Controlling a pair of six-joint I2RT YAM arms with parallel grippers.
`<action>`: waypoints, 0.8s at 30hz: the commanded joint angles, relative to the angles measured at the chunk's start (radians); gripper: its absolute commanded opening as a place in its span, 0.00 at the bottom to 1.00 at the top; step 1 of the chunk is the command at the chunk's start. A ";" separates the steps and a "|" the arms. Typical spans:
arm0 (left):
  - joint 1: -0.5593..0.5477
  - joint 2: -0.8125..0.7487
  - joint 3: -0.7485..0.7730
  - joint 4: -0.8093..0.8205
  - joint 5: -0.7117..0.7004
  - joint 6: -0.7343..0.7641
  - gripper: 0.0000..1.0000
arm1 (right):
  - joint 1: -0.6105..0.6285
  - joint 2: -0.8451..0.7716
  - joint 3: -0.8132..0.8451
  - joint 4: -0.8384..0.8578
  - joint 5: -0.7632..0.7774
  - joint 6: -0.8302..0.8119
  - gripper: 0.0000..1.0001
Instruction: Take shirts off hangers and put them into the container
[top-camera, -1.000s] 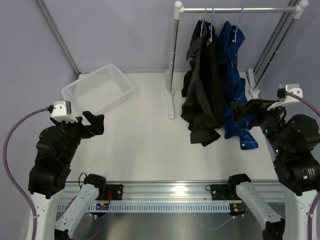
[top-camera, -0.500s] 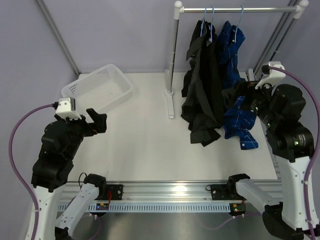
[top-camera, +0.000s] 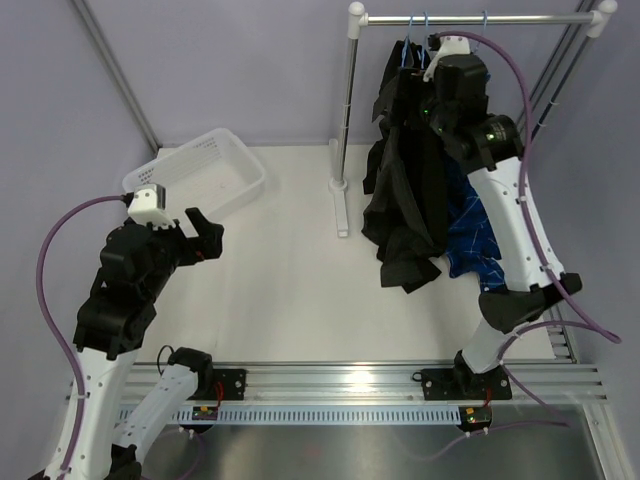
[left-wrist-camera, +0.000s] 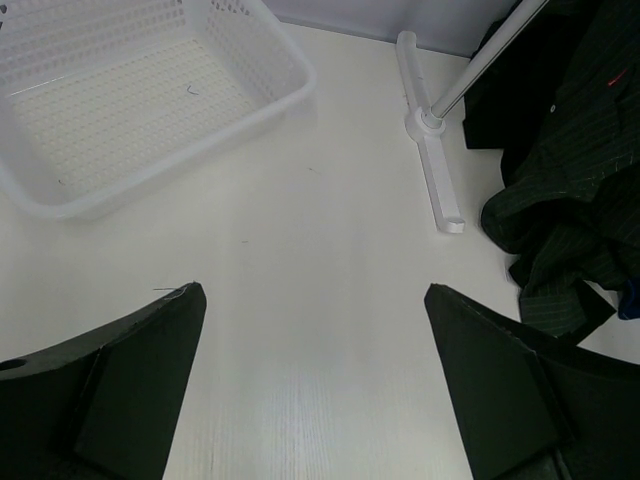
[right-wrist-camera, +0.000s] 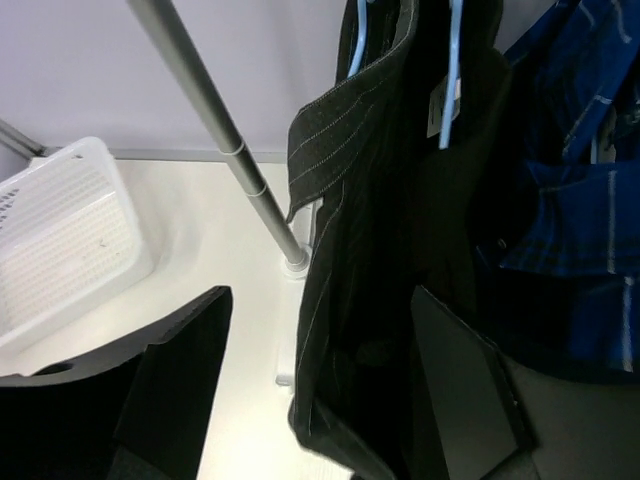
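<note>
Three shirts hang from light-blue hangers (top-camera: 415, 40) on the rail: a charcoal pinstriped shirt (top-camera: 400, 200) on the left, a black shirt (right-wrist-camera: 470, 180) behind it, and a blue checked shirt (top-camera: 472, 235) on the right. My right gripper (top-camera: 437, 95) is high up by the hangers (right-wrist-camera: 450, 90) and open. The pinstriped shirt (right-wrist-camera: 340, 250) hangs between its fingers (right-wrist-camera: 170, 380), ungripped. The white container (top-camera: 195, 180) sits at the far left with nothing in it. My left gripper (top-camera: 200, 235) hovers open over bare table in front of the container (left-wrist-camera: 150, 110).
The silver rail (top-camera: 470, 18) rests on upright poles (top-camera: 347, 100) with white feet (left-wrist-camera: 430, 170) on the table. The shirts' hems pile on the tabletop (top-camera: 405, 265). A slanted frame pole (top-camera: 115, 70) runs behind the container.
My right arm has moved from the table's right side to the top of the rack, over the hanging shirts, and its jaws have narrowed a little. My left arm has edged forward.
</note>
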 joint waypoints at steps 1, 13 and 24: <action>-0.003 -0.004 -0.007 0.016 0.032 -0.020 0.99 | 0.039 0.080 0.094 -0.037 0.114 0.032 0.79; -0.005 0.003 -0.030 0.016 0.025 -0.002 0.99 | 0.046 0.235 0.100 0.032 0.253 0.067 0.37; -0.003 0.016 -0.004 0.016 0.048 0.029 0.99 | 0.046 0.035 0.128 0.068 0.209 -0.069 0.00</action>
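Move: About 6 cm ahead of the right hand, 3 cm to its right and 14 cm below is the middle of the hanging dark shirt, its striped front already between the wide-open fingers' lines. The blue plaid shirt hangs about 13 cm to the hand's right, 7 cm ahead; the rack's left post stands some 10 cm left and 7 cm ahead. From the left hand the dark shirt is roughly 28 cm ahead, 42 cm right and a few centimetres lower. Dipping about 9 cm while reaching some 6 cm forward, the right hand goes down along the front of the dark shirt, tips slightly down and turns about 10 degrees clockwise. Near the lowest point its fingers shut, pinching the shirt's striped front below the hanger; then the hand lifts about 3 cm and eases back slightly, keeping the cloth pinched. ##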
